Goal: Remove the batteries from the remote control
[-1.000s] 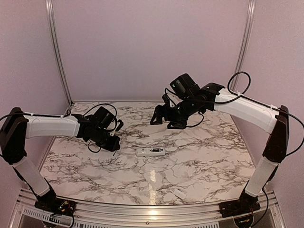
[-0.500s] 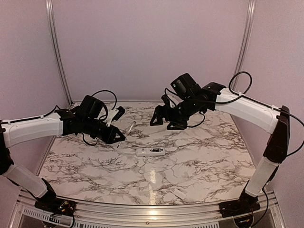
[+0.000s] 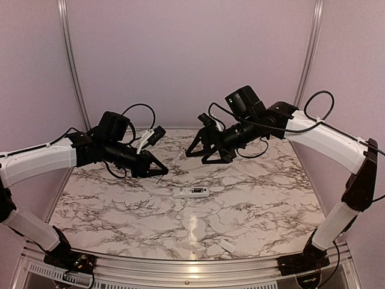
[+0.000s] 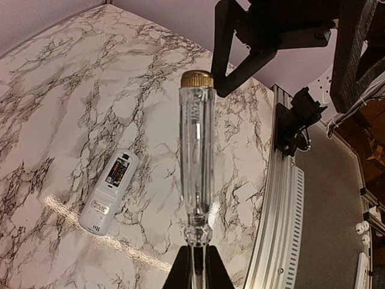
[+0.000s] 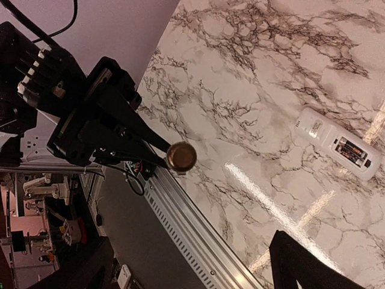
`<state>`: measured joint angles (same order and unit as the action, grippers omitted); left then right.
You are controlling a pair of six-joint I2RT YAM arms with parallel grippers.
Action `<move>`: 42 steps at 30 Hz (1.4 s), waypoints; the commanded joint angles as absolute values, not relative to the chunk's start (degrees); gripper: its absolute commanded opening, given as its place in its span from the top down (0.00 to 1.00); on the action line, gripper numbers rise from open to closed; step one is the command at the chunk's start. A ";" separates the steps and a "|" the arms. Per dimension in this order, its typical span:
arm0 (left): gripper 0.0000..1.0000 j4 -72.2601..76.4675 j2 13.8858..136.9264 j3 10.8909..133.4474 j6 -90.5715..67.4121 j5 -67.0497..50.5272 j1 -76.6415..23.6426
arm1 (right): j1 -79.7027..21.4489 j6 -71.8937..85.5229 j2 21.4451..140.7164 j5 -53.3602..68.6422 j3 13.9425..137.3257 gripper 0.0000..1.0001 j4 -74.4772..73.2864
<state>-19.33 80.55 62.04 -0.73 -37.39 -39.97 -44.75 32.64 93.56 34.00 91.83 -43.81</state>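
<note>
The white remote control [image 3: 190, 192] lies on the marble table, back side up, compartment open. Two dark batteries [image 4: 118, 170] sit in that compartment, also visible in the right wrist view as batteries [image 5: 352, 152] inside the remote control [image 5: 337, 143]. My left gripper [image 3: 160, 171] hangs above the table left of the remote, shut on the metal shaft of a clear-handled screwdriver [image 4: 196, 144]. Its brass cap [image 5: 181, 157] points at my right gripper [image 3: 202, 155], which hovers open just beyond the cap, touching nothing. In its own view the left gripper [image 4: 198, 268] clamps the shaft.
A small white flat cover piece [image 3: 227, 245] lies near the table's front edge, also seen as the cover piece [image 4: 243, 191] beside the aluminium rail [image 4: 283, 198]. Pink walls enclose the table at the back and sides.
My left arm has lifted off the table and swung toward the middle, turning the screwdriver's handle toward the right gripper. The right gripper has shifted slightly left toward it. The remote has not moved.
</note>
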 commanded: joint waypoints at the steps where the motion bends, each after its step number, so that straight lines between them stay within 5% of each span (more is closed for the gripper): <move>1: 1.00 -21.46 82.15 65.45 5.02 -40.58 -40.42 | -44.56 32.60 91.94 39.29 91.36 0.12 -43.03; 28: 1.00 -20.41 85.43 67.89 13.30 -41.17 -44.32 | -44.54 41.35 96.15 39.69 93.98 0.23 -46.75; 42: 1.00 -21.62 88.10 70.19 14.18 -38.38 -47.23 | -44.56 42.61 98.27 42.97 93.96 0.41 -46.23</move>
<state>-21.71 87.00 67.99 13.15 -39.55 -46.48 -44.75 42.15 97.62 41.43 91.92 -46.33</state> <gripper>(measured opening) 0.058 0.612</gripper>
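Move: The left hand already grips the clear screwdriver by its shaft. The right hand's wide-open fingers, where the handle is being taken, are about 10 cm to its right, 2 cm ahead and 5 cm higher. From the right hand, the screwdriver handle lies some 6 cm left, 2 cm ahead and 2 cm below. The remote control lies on the table, about 8 cm ahead and 7 cm right of the left hand, 20 cm below. Keeping its pinch on the shaft, the left hand carries the screwdriver about 4 cm right and 3 cm back towards the right gripper, swinging some 15 degrees clockwise and feeding the handle between the open fingers. The right hand first eases back under 2 cm, then sinks about 3 cm while tipping roughly 15 degrees, and its fingers begin closing around the handle without shutting; whether they touch it can't be seen. ##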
